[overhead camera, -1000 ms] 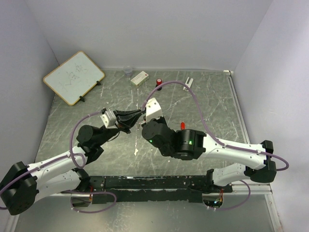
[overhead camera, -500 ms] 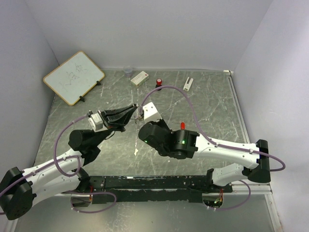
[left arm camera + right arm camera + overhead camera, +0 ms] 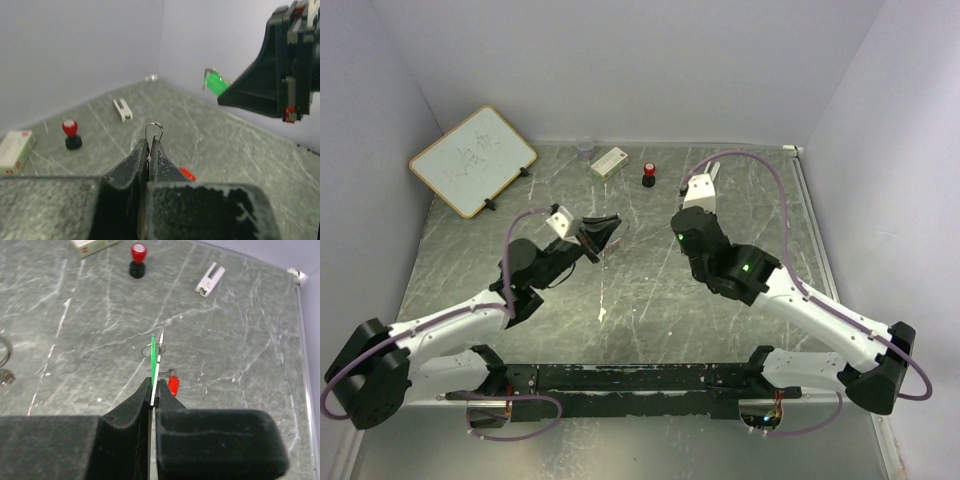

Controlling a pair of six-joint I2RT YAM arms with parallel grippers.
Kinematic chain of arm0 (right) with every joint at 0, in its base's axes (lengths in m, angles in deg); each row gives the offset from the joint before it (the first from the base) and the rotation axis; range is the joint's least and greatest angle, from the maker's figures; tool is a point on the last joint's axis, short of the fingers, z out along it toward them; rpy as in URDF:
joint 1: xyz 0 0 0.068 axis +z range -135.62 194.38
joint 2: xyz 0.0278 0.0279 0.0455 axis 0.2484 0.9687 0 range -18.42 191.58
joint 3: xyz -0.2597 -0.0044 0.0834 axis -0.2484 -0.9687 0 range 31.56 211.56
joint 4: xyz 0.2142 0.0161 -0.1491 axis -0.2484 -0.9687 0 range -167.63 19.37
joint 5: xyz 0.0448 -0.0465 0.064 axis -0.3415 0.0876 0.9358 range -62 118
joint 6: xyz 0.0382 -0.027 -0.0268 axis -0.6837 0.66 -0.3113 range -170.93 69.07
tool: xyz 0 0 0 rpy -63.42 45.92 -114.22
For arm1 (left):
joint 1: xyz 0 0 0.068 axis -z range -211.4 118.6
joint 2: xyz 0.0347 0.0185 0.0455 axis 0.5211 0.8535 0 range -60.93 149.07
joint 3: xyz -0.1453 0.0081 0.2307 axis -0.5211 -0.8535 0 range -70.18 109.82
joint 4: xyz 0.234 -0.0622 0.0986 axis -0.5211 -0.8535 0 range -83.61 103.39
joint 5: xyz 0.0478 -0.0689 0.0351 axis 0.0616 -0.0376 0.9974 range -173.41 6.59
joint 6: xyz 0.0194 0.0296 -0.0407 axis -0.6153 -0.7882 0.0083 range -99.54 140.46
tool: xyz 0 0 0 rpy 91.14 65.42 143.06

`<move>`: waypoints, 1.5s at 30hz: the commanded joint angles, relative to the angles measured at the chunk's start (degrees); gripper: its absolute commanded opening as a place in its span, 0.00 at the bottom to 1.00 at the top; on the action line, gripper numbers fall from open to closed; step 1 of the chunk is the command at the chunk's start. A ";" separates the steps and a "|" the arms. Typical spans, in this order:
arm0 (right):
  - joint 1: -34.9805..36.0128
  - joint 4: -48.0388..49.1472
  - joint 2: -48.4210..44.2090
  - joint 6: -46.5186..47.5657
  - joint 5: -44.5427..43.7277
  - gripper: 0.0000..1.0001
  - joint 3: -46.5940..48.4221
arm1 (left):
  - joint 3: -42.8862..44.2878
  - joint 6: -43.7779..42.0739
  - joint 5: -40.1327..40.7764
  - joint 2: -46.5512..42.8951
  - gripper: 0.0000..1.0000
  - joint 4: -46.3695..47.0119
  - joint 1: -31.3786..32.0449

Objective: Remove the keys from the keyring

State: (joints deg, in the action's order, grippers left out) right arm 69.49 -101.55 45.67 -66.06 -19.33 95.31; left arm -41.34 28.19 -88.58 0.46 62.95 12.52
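My left gripper (image 3: 605, 235) (image 3: 150, 145) is shut on the keyring (image 3: 154, 131), a thin silver wire loop that pokes out past its tips. Off to its right, my right gripper (image 3: 155, 385) (image 3: 223, 98) is held above the table, shut on the green key (image 3: 153, 357) (image 3: 215, 82). The blade points outward. In the top view its fingers are hidden under the right wrist (image 3: 698, 200). The red key (image 3: 173, 384) (image 3: 186, 173) lies loose on the table between the two grippers. A small silver ring (image 3: 149, 351) shows by the green key; I cannot tell whether it is attached.
At the back stand a black cylinder with a red cap (image 3: 648, 176) (image 3: 138, 260), a white clip (image 3: 210, 279) (image 3: 122, 109) and a white box (image 3: 609, 161). A whiteboard (image 3: 472, 160) leans at the back left. Purple cables loop over both arms.
The grippers, which met at the table's middle, have pulled apart. The right one went right and back with the green key. The left one sank a little and holds only the wire loop.
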 commanded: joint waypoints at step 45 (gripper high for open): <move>-28.57 33.75 39.78 -0.48 37.75 0.02 -4.07 | 9.17 20.78 -13.18 49.50 0.84 11.36 -16.22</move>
State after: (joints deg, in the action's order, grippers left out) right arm 41.34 -68.63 84.34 -65.93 19.38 90.19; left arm -32.95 49.76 -103.79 49.88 75.50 -3.24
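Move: Ahead of the left hand by about 10 cm, 1 cm to its right and some 28 cm below is the table spot for the keyring it holds. The red key lies 8 cm ahead, 18 cm right of this hand. For the right hand, still pinching the green key, the table spot is about 15 cm ahead, 2 cm left and 26 cm down; the red key lies 7 cm ahead and 3 cm right, the stamp 29 cm ahead and 8 cm left. Lowering the keyring some 24 cm while reaching about 11 cm forward, the left hand tips its fingers down nearly 40 degrees, then opens them just over the table to let the ring go. The right hand keeps its pinch on the green key, sinking about 22 cm and going 14 cm forward past the red key, pitching down some 20 degrees. ##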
